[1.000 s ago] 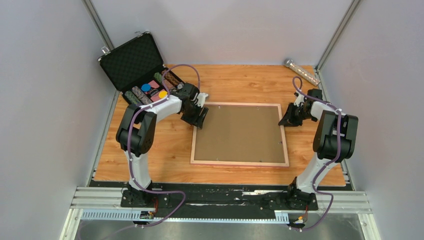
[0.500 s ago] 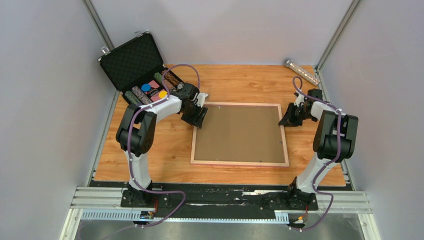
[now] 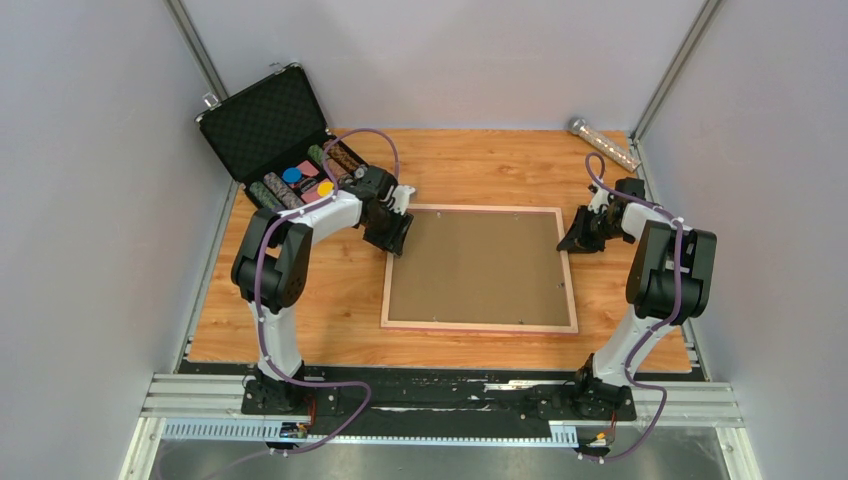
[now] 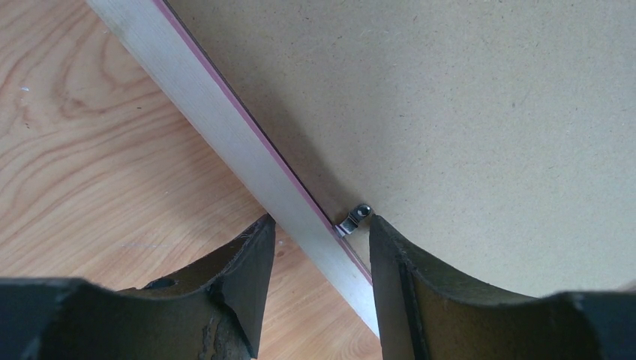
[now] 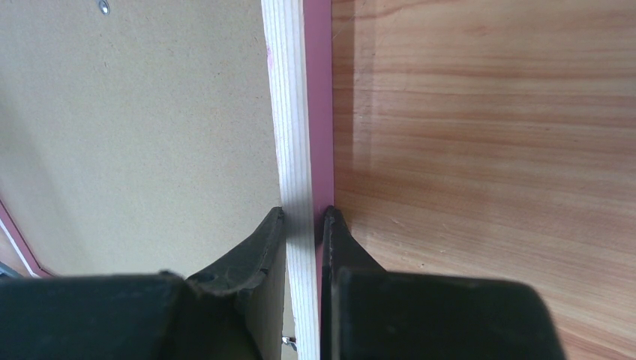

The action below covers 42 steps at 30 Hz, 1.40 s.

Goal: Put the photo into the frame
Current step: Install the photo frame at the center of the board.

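The frame [image 3: 480, 327] lies face down in the middle of the table, its brown backing board [image 3: 478, 265] facing up. The photo is hidden. My left gripper [image 3: 396, 231] is open at the frame's left rail. In the left wrist view its fingers [image 4: 247, 255] straddle the light wood rail [image 4: 202, 97], one on the table side and one over the board beside a small metal clip [image 4: 354, 219]. My right gripper [image 3: 573, 240] is shut on the frame's right rail [image 5: 289, 112], with a thin pink edge showing beside the right finger.
An open black foam-lined case [image 3: 268, 125] holding coloured chips sits at the back left, close behind the left arm. A silvery tube [image 3: 605, 143] lies at the back right corner. Grey enclosure walls stand close on both sides.
The left gripper's jaws have narrowed a little around the left rail. The right gripper and the frame have not moved.
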Each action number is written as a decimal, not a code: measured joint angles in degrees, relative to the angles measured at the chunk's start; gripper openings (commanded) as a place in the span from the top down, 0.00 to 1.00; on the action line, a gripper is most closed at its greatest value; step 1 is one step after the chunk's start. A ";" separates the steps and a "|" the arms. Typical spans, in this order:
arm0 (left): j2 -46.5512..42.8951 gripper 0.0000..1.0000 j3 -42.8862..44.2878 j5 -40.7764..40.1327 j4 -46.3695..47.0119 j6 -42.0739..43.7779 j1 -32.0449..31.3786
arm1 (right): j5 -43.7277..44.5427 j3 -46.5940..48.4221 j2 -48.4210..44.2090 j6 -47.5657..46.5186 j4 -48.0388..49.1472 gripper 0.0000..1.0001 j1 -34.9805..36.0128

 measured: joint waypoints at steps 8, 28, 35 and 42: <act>-0.02 0.44 -0.07 0.26 0.13 0.00 0.17 | 0.00 0.00 0.00 0.00 0.00 1.00 0.00; -2.91 0.10 -0.57 -0.07 -1.03 0.13 2.01 | -0.31 0.24 0.55 0.92 0.00 0.59 -0.63; -7.93 0.02 -0.87 -1.57 -1.22 0.68 2.43 | -0.74 0.24 -0.28 1.09 0.13 0.42 -0.72; -11.87 0.00 -2.29 -1.70 -1.01 2.51 2.75 | 2.32 -0.57 -3.93 -0.52 -0.02 0.32 -0.96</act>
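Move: The left hand straddles the photo frame's left bar, with the metal clip about 1 cm to its right. The frame's middle is some 19 cm to its right and 4 cm back, about 1 cm lower. The chip case lies roughly 19 cm left and 14 cm ahead of the left hand. The right hand pinches the right bar: the frame's middle is about 18 cm to its left and 5 cm back; the glass tube stands some 9 cm to its right and 27 cm ahead. The right hand's pinch on the frame's right bar ends late: after holding still, its fingers spread well apart and it eases up and right, about 1.5 cm each way. The left hand, fingers opening from half to fully wide, first edges left off the left bar, then rises about 6 cm, its fingers tilting forward some 10 degrees. ##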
